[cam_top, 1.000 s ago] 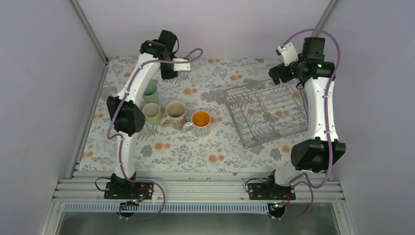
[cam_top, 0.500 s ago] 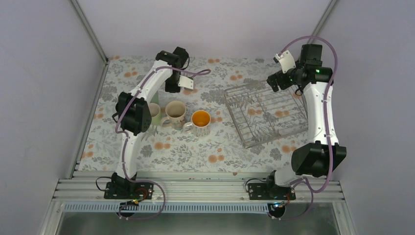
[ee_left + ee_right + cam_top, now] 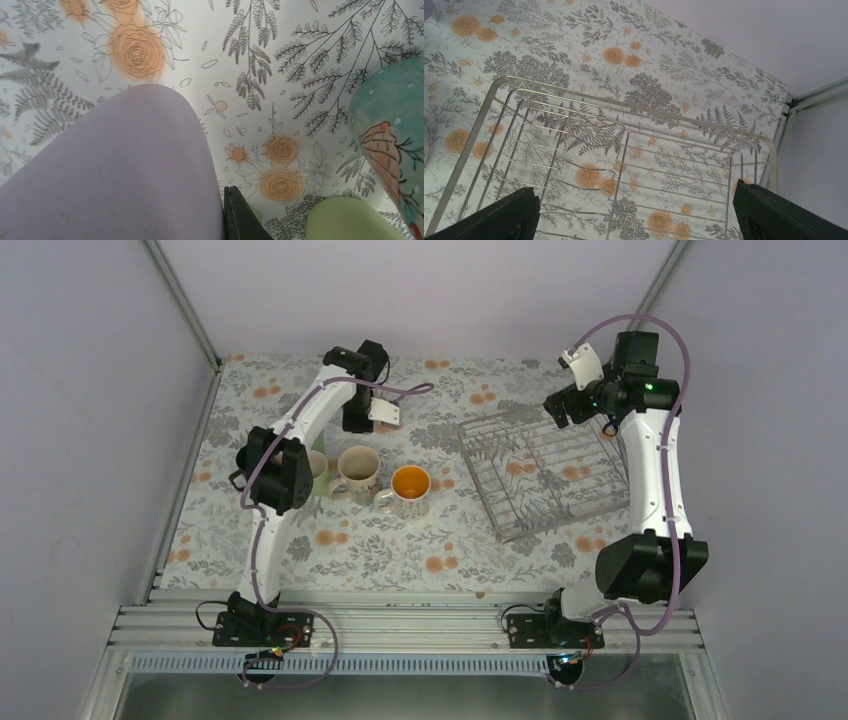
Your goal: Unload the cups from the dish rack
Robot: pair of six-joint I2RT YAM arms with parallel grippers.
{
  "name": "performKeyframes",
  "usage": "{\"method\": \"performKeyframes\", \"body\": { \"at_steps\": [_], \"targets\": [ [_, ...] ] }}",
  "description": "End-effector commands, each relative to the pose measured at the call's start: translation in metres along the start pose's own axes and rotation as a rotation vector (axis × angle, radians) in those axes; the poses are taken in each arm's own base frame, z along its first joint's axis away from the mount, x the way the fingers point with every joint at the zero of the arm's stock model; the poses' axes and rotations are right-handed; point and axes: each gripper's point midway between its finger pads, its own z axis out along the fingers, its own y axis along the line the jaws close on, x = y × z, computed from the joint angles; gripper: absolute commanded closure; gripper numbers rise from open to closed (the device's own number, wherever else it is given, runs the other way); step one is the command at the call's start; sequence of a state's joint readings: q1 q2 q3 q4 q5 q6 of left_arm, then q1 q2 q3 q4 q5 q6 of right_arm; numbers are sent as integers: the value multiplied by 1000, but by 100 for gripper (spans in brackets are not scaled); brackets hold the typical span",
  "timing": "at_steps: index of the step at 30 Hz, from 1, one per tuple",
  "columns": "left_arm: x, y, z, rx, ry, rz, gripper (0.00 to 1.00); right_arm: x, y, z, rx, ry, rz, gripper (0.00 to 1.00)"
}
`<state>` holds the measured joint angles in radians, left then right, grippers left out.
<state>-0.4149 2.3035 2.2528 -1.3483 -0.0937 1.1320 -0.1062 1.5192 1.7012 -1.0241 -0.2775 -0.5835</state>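
Note:
A lavender tumbler [image 3: 120,170] fills the left of the left wrist view, with one dark finger [image 3: 241,216] pressed against its side. My left gripper [image 3: 362,416] is shut on it above the cloth, just behind the row of cups; from above the tumbler is hidden under the wrist. On the cloth stand a pale green mug [image 3: 317,471], half behind my left elbow, a cream patterned mug [image 3: 358,468] and a patterned mug with orange inside [image 3: 410,483]. The silver wire dish rack [image 3: 545,475] [image 3: 624,150] holds no cup that I can see. My right gripper [image 3: 560,410] [image 3: 636,212] hangs open over its far end.
A floral cloth [image 3: 400,540] covers the table. In the left wrist view a teal patterned cup [image 3: 395,145] stands at the right edge and a pale green rounded cup [image 3: 345,220] at the bottom. Grey walls and frame posts [image 3: 185,300] close in the back and sides.
My left arm has swung right and nearer, carrying its gripper down behind the cream mug; the green tumbler by that arm is now hidden. The right gripper shifted slightly nearer and lower.

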Motion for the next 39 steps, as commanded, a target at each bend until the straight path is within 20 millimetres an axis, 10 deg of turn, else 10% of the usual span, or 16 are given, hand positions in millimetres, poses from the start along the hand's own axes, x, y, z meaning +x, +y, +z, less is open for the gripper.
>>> {"method": "performKeyframes", "body": {
  "at_steps": [1, 9, 15, 20, 22, 30, 35, 39],
  "targets": [
    [-3, -11, 17, 51, 20, -9, 97, -3, 4, -9, 1, -40, -18, 0],
    [-12, -7, 9, 26, -1, -27, 62, 1, 7, -4, -13, -36, -9, 0],
    [-13, 5, -8, -34, -9, -31, 55, 2, 9, -6, -18, -34, -10, 0],
    [-8, 34, -69, -219, -18, -81, 39, 5, 3, -9, 15, -32, -2, 0],
    [-8, 44, -104, -300, -63, -115, 4, 5, -2, -11, 41, -37, 12, 0],
    [12, 75, -267, -676, -473, -483, 0, -26, -36, -54, 273, -271, 112, 0],
    [72, 42, -339, -873, -750, -690, 0, -25, -25, -106, 385, -464, 160, 0],
    [121, -33, -356, -1068, -841, -791, 0, 0, 1, -128, 401, -503, 171, 0]
  ]
}}
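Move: My left hand already pinches the back rim of the upright purple cup; its spot on the table is about 3 cm ahead and roughly 10 cm down. About 5 cm lower than the hand stand the green cup, 13 cm left and 2 cm ahead, the white mug, 6 cm back and 1 cm left, and the light green mug, 8 cm back and 11 cm left. From my right hand that spot lies some 38 cm left, 8 cm ahead and 28 cm down. With my left hand I lower the purple cup the last 2 cm or so to the table beyond the white mug, open my fingers and let go of its rim. I ease up and slightly forward, then climb fast, over 30 cm, swinging left and back as the fingers tip up from pointing down. Late on, my empty, open right hand rises and draws back from over the rack, tilting up about 30 degrees. ##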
